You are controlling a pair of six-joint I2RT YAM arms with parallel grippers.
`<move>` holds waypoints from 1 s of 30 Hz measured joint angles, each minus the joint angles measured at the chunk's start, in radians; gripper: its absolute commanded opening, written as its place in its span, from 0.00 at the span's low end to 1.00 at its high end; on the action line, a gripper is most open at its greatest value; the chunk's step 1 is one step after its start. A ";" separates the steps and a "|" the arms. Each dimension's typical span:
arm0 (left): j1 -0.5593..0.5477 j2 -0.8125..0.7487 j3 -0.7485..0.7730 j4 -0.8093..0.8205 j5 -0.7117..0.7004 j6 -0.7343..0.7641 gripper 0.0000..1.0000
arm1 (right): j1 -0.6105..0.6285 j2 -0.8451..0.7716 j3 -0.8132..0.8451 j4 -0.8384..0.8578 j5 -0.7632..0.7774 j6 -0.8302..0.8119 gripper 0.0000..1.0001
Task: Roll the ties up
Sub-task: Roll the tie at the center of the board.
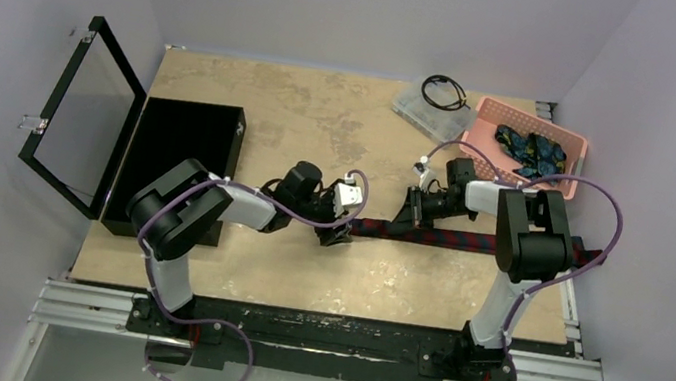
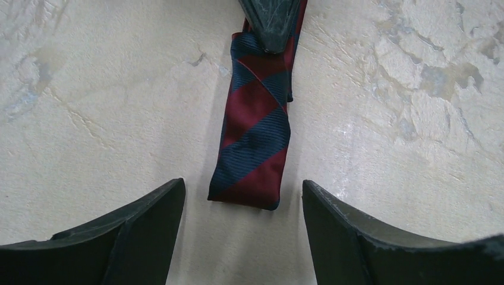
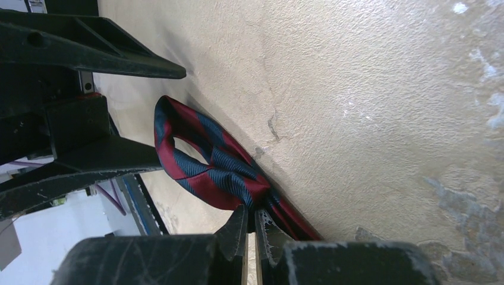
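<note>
A maroon tie (image 1: 478,242) with navy diagonal stripes lies stretched left to right across the table. Its left end is folded over into a loose loop (image 3: 196,163). My right gripper (image 3: 251,217) is shut on the cloth just behind that loop, pinching it against the table (image 1: 407,223). In the left wrist view the folded end (image 2: 252,142) stands up, just ahead of my open left gripper (image 2: 242,189). The left fingers (image 2: 142,231) stand on either side of the end and do not touch it. More ties (image 1: 529,150), dark blue with teal, lie in a heap in a pink basket (image 1: 528,113).
An open black case (image 1: 181,167) with its glass lid (image 1: 83,112) raised stands at the left. A clear plastic box (image 1: 432,112) with a coiled black cable on it sits at the back beside the basket. Purple cables arch over both arms.
</note>
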 measured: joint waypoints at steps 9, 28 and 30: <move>0.006 0.035 0.000 0.053 0.040 0.024 0.39 | 0.000 0.001 0.002 -0.002 0.001 0.001 0.00; -0.061 0.082 0.158 0.089 0.045 -0.047 0.39 | 0.005 0.002 0.002 0.002 -0.003 0.006 0.00; -0.061 0.099 0.172 0.084 0.042 -0.055 0.39 | 0.018 0.002 0.002 0.016 -0.004 0.017 0.00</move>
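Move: The folded left end of the tie lies between the left gripper's open fingers and just beyond their tips, about 2 cm to the right and 1 cm lower. The right gripper's shut tips, clamping the tie, are some 10 cm to the left hand's right and 1 cm farther out; the flat rest of the strip runs on rightwards, its middle roughly 35 cm right and 2 cm ahead. From the right hand, the folded end is about 8 cm to the left. Close the left gripper across the tie's folded end until its fingers pinch both edges, nearly in place; then lift about 4 cm while carrying that end some 6 cm to the right, over towards the right gripper's tips, easing slightly forward late on. Keep the right gripper shut and still on the tie as the pivot. ##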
